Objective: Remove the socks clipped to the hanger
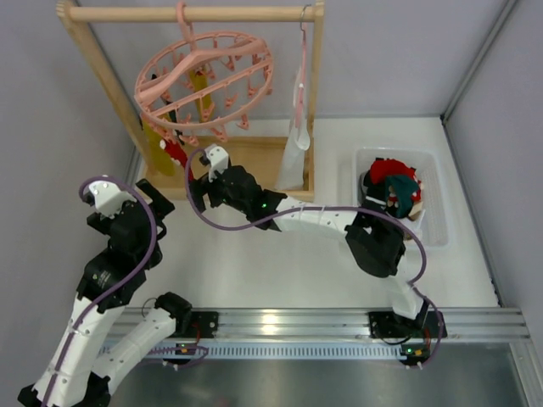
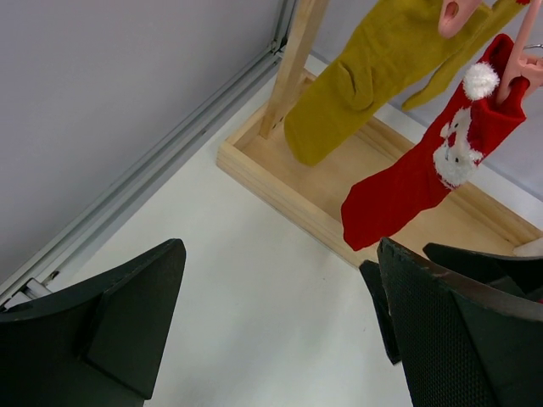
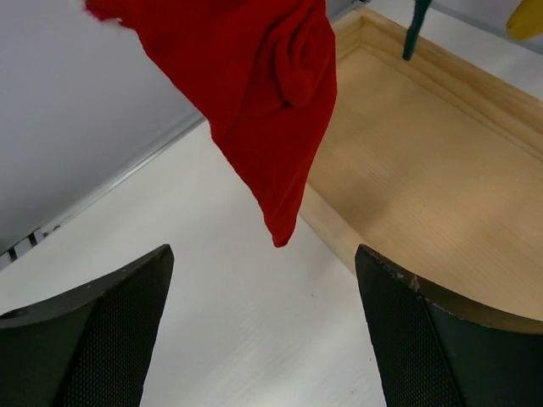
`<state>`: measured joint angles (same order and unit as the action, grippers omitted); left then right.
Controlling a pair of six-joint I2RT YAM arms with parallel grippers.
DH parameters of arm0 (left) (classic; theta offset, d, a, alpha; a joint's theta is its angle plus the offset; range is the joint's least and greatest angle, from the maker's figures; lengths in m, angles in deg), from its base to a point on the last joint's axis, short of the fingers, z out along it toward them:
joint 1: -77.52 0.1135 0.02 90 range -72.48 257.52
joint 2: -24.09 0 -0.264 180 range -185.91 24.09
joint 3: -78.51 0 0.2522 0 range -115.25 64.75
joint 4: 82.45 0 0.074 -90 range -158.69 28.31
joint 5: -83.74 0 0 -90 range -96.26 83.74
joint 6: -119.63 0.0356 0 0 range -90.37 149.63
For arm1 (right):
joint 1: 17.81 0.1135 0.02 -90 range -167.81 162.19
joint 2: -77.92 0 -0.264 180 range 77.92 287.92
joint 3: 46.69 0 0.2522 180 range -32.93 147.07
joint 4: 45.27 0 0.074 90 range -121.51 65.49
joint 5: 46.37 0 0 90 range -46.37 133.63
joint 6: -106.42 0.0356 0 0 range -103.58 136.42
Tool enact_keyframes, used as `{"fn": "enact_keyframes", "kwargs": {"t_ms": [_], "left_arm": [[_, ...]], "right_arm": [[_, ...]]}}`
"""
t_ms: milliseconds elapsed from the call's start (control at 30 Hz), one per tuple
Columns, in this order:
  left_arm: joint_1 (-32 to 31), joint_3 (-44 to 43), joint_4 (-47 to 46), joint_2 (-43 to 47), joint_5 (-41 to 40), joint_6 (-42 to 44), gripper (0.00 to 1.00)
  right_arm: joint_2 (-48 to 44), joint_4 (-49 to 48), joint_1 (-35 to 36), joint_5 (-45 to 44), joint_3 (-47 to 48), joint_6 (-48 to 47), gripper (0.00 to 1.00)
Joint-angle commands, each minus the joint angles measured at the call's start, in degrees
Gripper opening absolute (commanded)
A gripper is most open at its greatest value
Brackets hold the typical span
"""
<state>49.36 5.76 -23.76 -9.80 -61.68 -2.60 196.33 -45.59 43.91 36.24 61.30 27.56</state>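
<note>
The pink round hanger (image 1: 204,80) hangs from the wooden rack's top bar. A mustard yellow sock (image 2: 365,76) and a red sock with white marks (image 2: 424,174) hang from its pink clips (image 2: 516,72). In the top view they show at the ring's left, yellow sock (image 1: 156,146) and red sock (image 1: 176,153). My right gripper (image 3: 263,331) is open just below the red sock's toe (image 3: 254,93), with nothing between its fingers. A teal sock's tip (image 3: 414,30) shows farther back. My left gripper (image 2: 280,331) is open over the white table, short of the socks.
The wooden rack (image 1: 191,13) stands on a shallow wooden base tray (image 3: 424,170). A slim pink hanger with white cloth (image 1: 297,144) hangs at its right post. A clear bin (image 1: 428,229) at the right holds red and teal socks. Grey walls close in on the left and right.
</note>
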Motion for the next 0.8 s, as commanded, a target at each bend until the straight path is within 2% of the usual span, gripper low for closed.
{"fn": "enact_keyframes", "kwargs": {"t_ms": [0,167,200,367,400,467,500,600,633,700,767], "left_arm": [[1.3,0.4,-3.4,-0.6,1.7,0.9,0.98],[2.5,0.5,-3.9,-0.6,3.3,1.1,0.98],[2.7,0.6,-3.9,-0.5,3.3,1.1,0.98],[2.7,0.6,-3.9,0.0,3.3,1.2,0.98],[2.7,0.7,-4.1,0.1,3.4,1.2,0.98],[2.8,0.8,-4.1,0.2,3.6,1.3,0.98],[2.8,0.9,-4.2,0.2,3.6,1.4,0.98],[2.7,0.8,-4.1,0.2,3.4,1.6,0.98],[2.8,0.6,-4.2,0.2,3.4,1.5,0.98],[2.8,0.4,-4.2,0.0,3.2,1.6,0.98],[3.0,-0.6,-4.2,-0.4,3.6,1.6,0.98]], "right_arm": [[4.1,-3.0,0.0,-0.3,6.4,-0.3,0.84],[10.9,-2.7,0.0,-2.7,14.9,-0.6,0.76],[11.6,-3.3,0.0,-3.7,16.3,-0.4,0.71],[17.2,-6.1,-0.2,-8.8,21.2,-0.2,0.58],[17.9,-7.1,-0.3,-9.0,22.9,-0.4,0.52],[20.5,-7.2,-0.6,-9.2,25.3,-1.5,0.45],[21.2,-7.3,-0.6,-9.3,26.8,-1.8,0.32],[20.7,-8.2,-0.6,-10.0,25.8,-1.9,0.14],[19.0,-10.4,-0.5,-10.3,22.9,-1.8,0.07],[16.6,-13.1,-0.2,-10.5,19.2,-1.7,0.00],[13.1,-15.5,0.3,-11.1,14.3,-1.8,0.00]]}}
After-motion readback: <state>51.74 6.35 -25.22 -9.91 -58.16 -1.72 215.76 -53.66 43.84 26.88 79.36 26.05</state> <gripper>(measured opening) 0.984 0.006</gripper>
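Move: From the right hand, the middle of the hanging red Santa sock is about 6 cm ahead, 6 cm to its left and 4 cm above, with the lower end nearly level with the fingers. The yellow sock hangs roughly 14 cm ahead and 14 cm left, at much the same height as the red one. The hanger ring's centre lies some 20 cm straight ahead and 14 cm up. From the left hand, the red sock is about 16 cm ahead, 13 cm right and 6 cm below. Bring the open right gripper forward and left, about 6 cm forward and nearly as much left, sinking some 3 cm, so its fingers straddle the lower end of the red sock. Turn the hand about 10 degrees clockwise on the way while closing the fingers fully, pinching the fabric. Then start easing down and slightly back to the right with the grip kept. ##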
